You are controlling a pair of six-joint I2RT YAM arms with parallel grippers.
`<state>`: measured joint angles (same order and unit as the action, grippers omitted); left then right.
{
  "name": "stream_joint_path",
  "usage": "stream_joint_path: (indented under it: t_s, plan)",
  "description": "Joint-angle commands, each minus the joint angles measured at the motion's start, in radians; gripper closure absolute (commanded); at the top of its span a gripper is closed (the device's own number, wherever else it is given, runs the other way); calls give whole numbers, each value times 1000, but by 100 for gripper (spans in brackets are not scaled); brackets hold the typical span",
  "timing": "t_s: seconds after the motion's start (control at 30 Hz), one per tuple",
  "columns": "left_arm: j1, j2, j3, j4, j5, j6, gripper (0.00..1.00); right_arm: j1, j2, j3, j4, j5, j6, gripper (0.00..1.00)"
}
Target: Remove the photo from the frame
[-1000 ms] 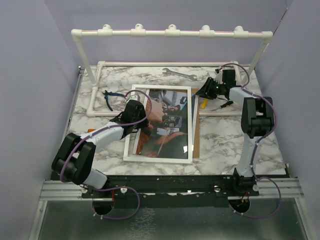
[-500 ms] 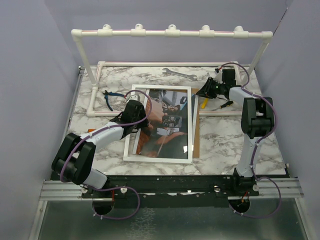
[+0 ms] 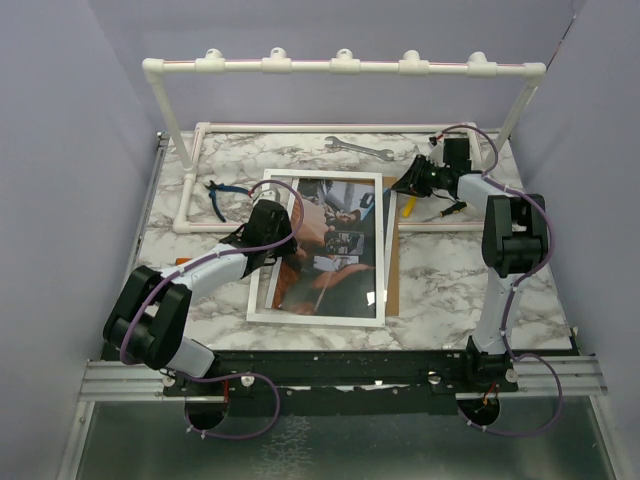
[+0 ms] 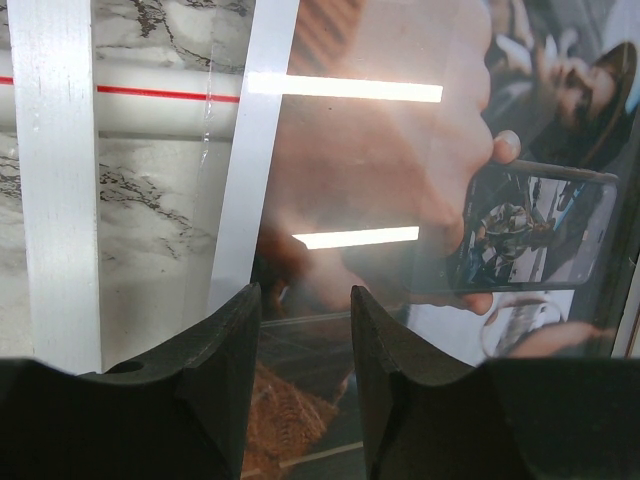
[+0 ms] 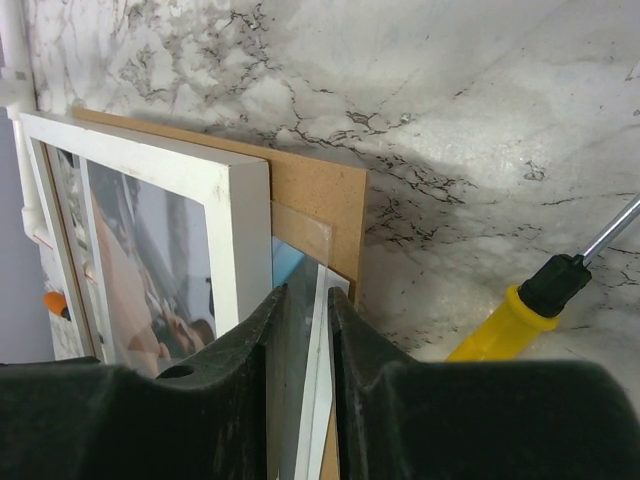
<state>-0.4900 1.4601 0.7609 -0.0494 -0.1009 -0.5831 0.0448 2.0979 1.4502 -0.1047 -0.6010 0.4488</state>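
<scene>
The white-bordered frame lies flat mid-table with the photo under its glossy glass. My left gripper rests over the frame's left border, open, with only glass beneath its fingers. My right gripper is at the frame's far right corner. In the right wrist view the photo juts out past the white border together with a clear sheet. The right gripper has its jaws drawn close onto that edge.
The brown backing board sticks out from under the frame's right side. A yellow-handled screwdriver lies just right of my right gripper. A wrench and pliers lie farther back. The white pipe rack spans the rear.
The right gripper's jaws have narrowed onto the protruding photo edge. The left arm and the frame have not moved.
</scene>
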Motion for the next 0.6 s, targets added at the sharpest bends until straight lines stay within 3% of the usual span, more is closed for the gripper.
stream_joint_path:
  t_s: [0.0, 0.13, 0.43, 0.57]
  plan:
    - [10, -9, -7, 11, 12, 8, 58, 4, -10, -4, 18, -27, 14, 75]
    - [9, -9, -7, 11, 13, 6, 58, 4, -18, -10, 15, -19, 13, 73]
    - [10, -10, -8, 31, 70, -8, 58, 4, -135, -139, 54, -11, 34, 55]
    - [-15, -21, -28, 90, 124, -30, 51, 5, -202, -243, 95, -40, 66, 49]
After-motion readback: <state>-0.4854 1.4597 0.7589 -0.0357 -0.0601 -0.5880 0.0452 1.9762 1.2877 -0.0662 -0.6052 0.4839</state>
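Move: The right hand hangs about 2 cm above the far end of the photo's exposed right edge; the middle of that edge lies some 7 cm back and 1 cm left. The frame's right rail has its middle roughly 13 cm back and 3 cm left, the yellow screwdriver's handle about 4 cm back and 2 cm right, 3 cm below. From the left hand, the exposed edge is some 7 cm ahead and 19 cm right. Back towards the robot goes the right hand, after a short pause, by about 3.5 cm, nearly level and gathering speed, along the photo's exposed right edge from its far corner. On the way its nearly closed fingers open to about half, ending spread on either side of the exposed strip; the wrist hardly turns. Whether they touch the strip can't be seen. ##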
